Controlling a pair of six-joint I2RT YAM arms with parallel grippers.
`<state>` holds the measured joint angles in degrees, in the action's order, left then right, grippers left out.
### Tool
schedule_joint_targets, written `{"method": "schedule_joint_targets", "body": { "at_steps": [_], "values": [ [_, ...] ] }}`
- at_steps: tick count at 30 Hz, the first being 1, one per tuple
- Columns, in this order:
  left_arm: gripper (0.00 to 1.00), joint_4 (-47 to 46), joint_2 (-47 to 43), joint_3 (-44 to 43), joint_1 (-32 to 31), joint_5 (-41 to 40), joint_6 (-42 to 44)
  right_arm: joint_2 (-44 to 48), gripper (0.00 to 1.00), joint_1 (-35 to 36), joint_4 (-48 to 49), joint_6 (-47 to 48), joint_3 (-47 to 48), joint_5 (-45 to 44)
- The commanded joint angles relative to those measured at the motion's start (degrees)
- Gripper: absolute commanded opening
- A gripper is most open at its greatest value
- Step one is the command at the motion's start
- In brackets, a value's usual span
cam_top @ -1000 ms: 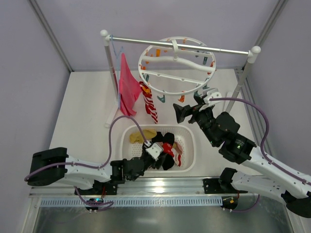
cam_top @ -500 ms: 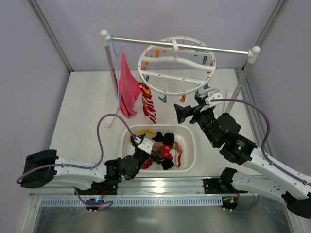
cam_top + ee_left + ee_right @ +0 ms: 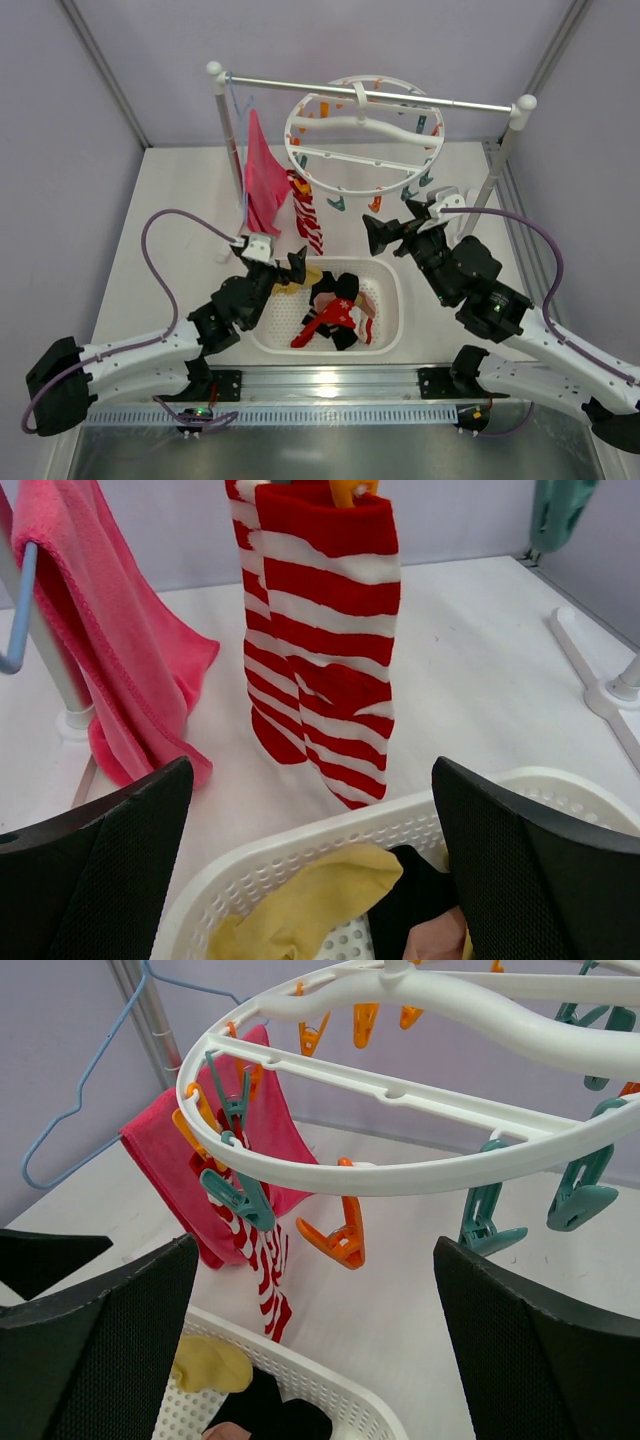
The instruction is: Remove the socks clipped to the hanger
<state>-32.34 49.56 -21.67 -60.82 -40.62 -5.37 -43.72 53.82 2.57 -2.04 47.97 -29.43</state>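
Two red-and-white striped socks (image 3: 305, 212) (image 3: 325, 630) hang from an orange clip (image 3: 350, 490) on the left rim of the white round hanger (image 3: 365, 135) (image 3: 400, 1170). In the right wrist view they (image 3: 265, 1270) show below a teal clip. My left gripper (image 3: 285, 265) (image 3: 320, 880) is open and empty, over the basket's back-left rim, facing the striped socks a short way off. My right gripper (image 3: 405, 222) (image 3: 315, 1350) is open and empty, below the ring's front edge. Yellow (image 3: 300, 277) (image 3: 300, 910), black and red (image 3: 330, 318) socks lie in the basket.
The white perforated basket (image 3: 390, 335) (image 3: 300, 845) sits at the table's front centre. A magenta-pink cloth (image 3: 262, 180) (image 3: 110, 630) hangs on a blue wire hanger by the rack's left post (image 3: 225, 150). The metal rail (image 3: 300, 87) carries the round hanger; the right post (image 3: 505, 150) stands beside my right arm.
My left gripper has opened, risen out of the basket and moved back-left toward the striped socks, leaving a red sock in the basket. The right arm has barely moved.
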Motion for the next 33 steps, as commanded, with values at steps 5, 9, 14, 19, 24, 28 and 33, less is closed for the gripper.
{"method": "schedule_joint_targets", "body": {
  "at_steps": [5, 9, 14, 19, 24, 28, 33],
  "values": [
    [1.0, -3.86, 16.34, -7.85, 7.64, 11.61, -6.14, 1.01, 0.99, -0.12, 2.53, 0.46, -0.06, -1.33],
    [0.99, -8.17, 21.27, -8.65, 9.14, 14.78, -7.2, 1.19, 0.99, -0.12, 2.62, 0.64, -0.15, -2.03],
    [1.0, -11.43, 25.75, -10.49, 9.4, 14.7, -7.38, 1.19, 0.99, -0.12, 2.79, 0.81, -0.33, -1.95],
    [1.0, -15.73, 32.96, -12.86, 9.75, 12.24, -7.38, 1.62, 1.0, -0.12, 2.71, 0.9, -0.5, -2.3],
    [0.73, -19.77, 38.06, -13.66, 10.1, 9.34, -7.55, 2.59, 1.0, -0.12, 2.97, 0.99, -1.03, -2.56],
    [0.22, -22.85, 39.03, -12.52, 10.02, 8.72, -8.34, 2.86, 1.0, -0.12, 2.97, 1.16, -1.21, -2.83],
    [0.0, -26.97, 37.98, -8.93, 9.93, 10.03, -8.7, 2.59, 1.0, -0.12, 3.14, 1.34, -1.12, -2.83]
  ]
}}
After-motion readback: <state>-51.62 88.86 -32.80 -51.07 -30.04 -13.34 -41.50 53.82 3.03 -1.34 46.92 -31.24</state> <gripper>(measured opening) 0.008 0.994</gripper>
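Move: About 10 cm ahead of the open left hand, 5 cm to its right and some 4 cm lower, hangs the middle of the striped sock. The pink cloth hangs about 8 cm to the left of the sock and 3 cm farther out; the yellow sock lies in the basket about 7 cm ahead of the hand, 4 cm right and 17 cm below. From the right hand the striped sock is roughly 13 cm ahead, 16 cm left and 15 cm down. Reaching out to the striped sock, the left hand goes about 8 cm forward, 7 cm right and 8 cm down, tipping its fingers down by nearly 10 degrees. Wide open nearly all the way, the fingers slow beside the lower part of the sock, then shut fully and pinch its right-hand edge near the bulge of the heel. ##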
